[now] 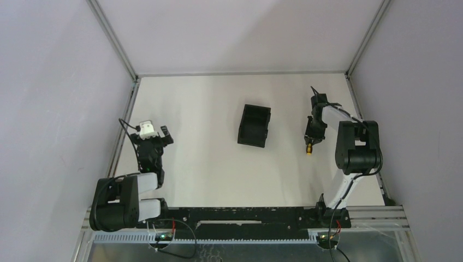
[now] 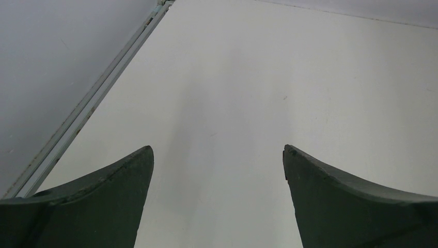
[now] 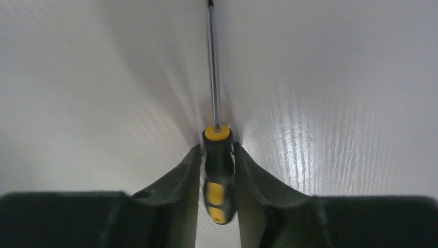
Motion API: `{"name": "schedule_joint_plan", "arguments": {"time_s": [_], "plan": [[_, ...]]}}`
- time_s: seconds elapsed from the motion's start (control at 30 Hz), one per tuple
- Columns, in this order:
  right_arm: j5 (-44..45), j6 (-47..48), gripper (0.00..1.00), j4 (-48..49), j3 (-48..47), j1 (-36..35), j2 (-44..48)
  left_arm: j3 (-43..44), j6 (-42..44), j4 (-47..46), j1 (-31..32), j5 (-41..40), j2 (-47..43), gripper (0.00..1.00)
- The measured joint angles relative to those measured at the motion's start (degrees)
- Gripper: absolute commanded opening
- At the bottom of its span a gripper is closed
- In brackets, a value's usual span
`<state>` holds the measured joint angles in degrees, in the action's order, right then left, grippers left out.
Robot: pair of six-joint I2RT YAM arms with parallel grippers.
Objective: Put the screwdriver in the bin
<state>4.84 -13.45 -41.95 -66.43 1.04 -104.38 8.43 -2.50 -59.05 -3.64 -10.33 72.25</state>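
The screwdriver (image 1: 309, 148), with a yellow-orange and black handle, lies at the right of the table, its handle end pointing towards the near edge. My right gripper (image 1: 312, 134) is down over it. In the right wrist view the gripper (image 3: 217, 151) has its two fingers pressed against both sides of the handle (image 3: 218, 173), and the thin shaft runs straight ahead over the table. The black bin (image 1: 252, 139) stands open-topped in the middle, to the left of the right gripper. My left gripper (image 1: 158, 136) is open and empty at the far left, shown over bare table in its wrist view (image 2: 218, 155).
Grey walls with metal frame rails (image 1: 124, 125) close the table on the left, back and right. A black rail (image 1: 240, 214) with the arm bases runs along the near edge. White tabletop (image 1: 207, 164) lies between the bin and the arms.
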Motion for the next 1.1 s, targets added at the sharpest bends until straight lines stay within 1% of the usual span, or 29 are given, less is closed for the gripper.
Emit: {"name": "schedule_joint_plan", "arguments": {"time_s": [0.03, 0.07, 0.2, 0.3, 0.4, 0.47, 0.53, 0.67, 0.8, 0.9, 0.97, 1.1], "plan": [[-0.33, 0.00, 0.02, 0.11, 0.00, 0.00, -0.13, 0.00, 0.00, 0.00, 0.00, 0.00, 0.00, 1.00], [-0.57, 0.35, 0.00, 0.28, -0.15, -0.15, -0.28, 0.00, -0.02, 0.00, 0.00, -0.02, 0.00, 1.00], [-0.02, 1.62, 0.00, -1.03, -0.96, -0.26, -0.33, 0.00, 0.00, 0.00, 0.00, -0.02, 0.00, 1.00], [0.50, 2.05, 0.00, -5.03, -3.45, -0.26, -0.39, 0.00, 0.00, 0.00, 0.00, -0.02, 0.00, 1.00], [0.94, 2.60, 0.00, -12.28, -11.26, -0.20, -0.39, 0.00, 0.00, 0.00, 0.00, -0.02, 0.00, 1.00], [1.05, 2.89, 0.00, -17.00, -17.84, -0.02, -0.39, 0.00, 0.00, 0.00, 0.00, -0.02, 0.00, 1.00], [0.81, 3.10, 0.00, -22.80, -26.40, 0.00, -0.39, 0.00, 0.00, 0.00, 0.00, 0.00, 0.00, 1.00], [0.46, 3.10, 0.00, -30.71, -35.69, 0.00, -0.37, 0.00, 0.00, 0.00, 0.00, 0.00, 0.00, 1.00], [-0.98, 2.51, 0.00, -34.60, -36.65, -0.50, -0.42, 0.00, 0.00, 0.00, 0.00, -0.02, 0.00, 1.00], [-1.22, 1.27, 0.00, -35.01, -36.02, -2.54, -0.42, 0.00, 0.00, 0.00, 0.00, -0.02, 0.00, 1.00], [-0.98, 0.24, 0.00, -33.92, -35.56, -6.01, -0.44, 0.00, 0.00, 0.00, 0.00, -0.02, 0.00, 1.00], [-1.42, -1.68, 0.00, -30.25, -35.36, -16.02, -1.55, 0.00, -0.02, 0.00, 0.00, -0.02, 0.00, 1.00]]}}
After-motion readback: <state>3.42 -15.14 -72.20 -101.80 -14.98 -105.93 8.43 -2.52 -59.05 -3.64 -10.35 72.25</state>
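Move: The screwdriver lies on the table right between the right hand's half-open fingers, its handle at the pads and its middle about 3 cm ahead, with the shaft pointing forward. The black bin stands about 21 cm to the right hand's left and some 8 cm farther out, its middle a couple of centimetres higher. From the idle left hand the screwdriver is roughly 60 cm to the right, about 2 cm nearer the base and 10 cm below. The right hand shuts its fingers on the screwdriver's handle, pinching it near the shaft end, then lifts about 15 cm almost straight up, easing a few centimetres forward. At that height it swings left towards the bin, some 10 cm and still speeding up, keeping its grip with the fingers pointing down while the wrist turns about 15 degrees counter-clockwise. ##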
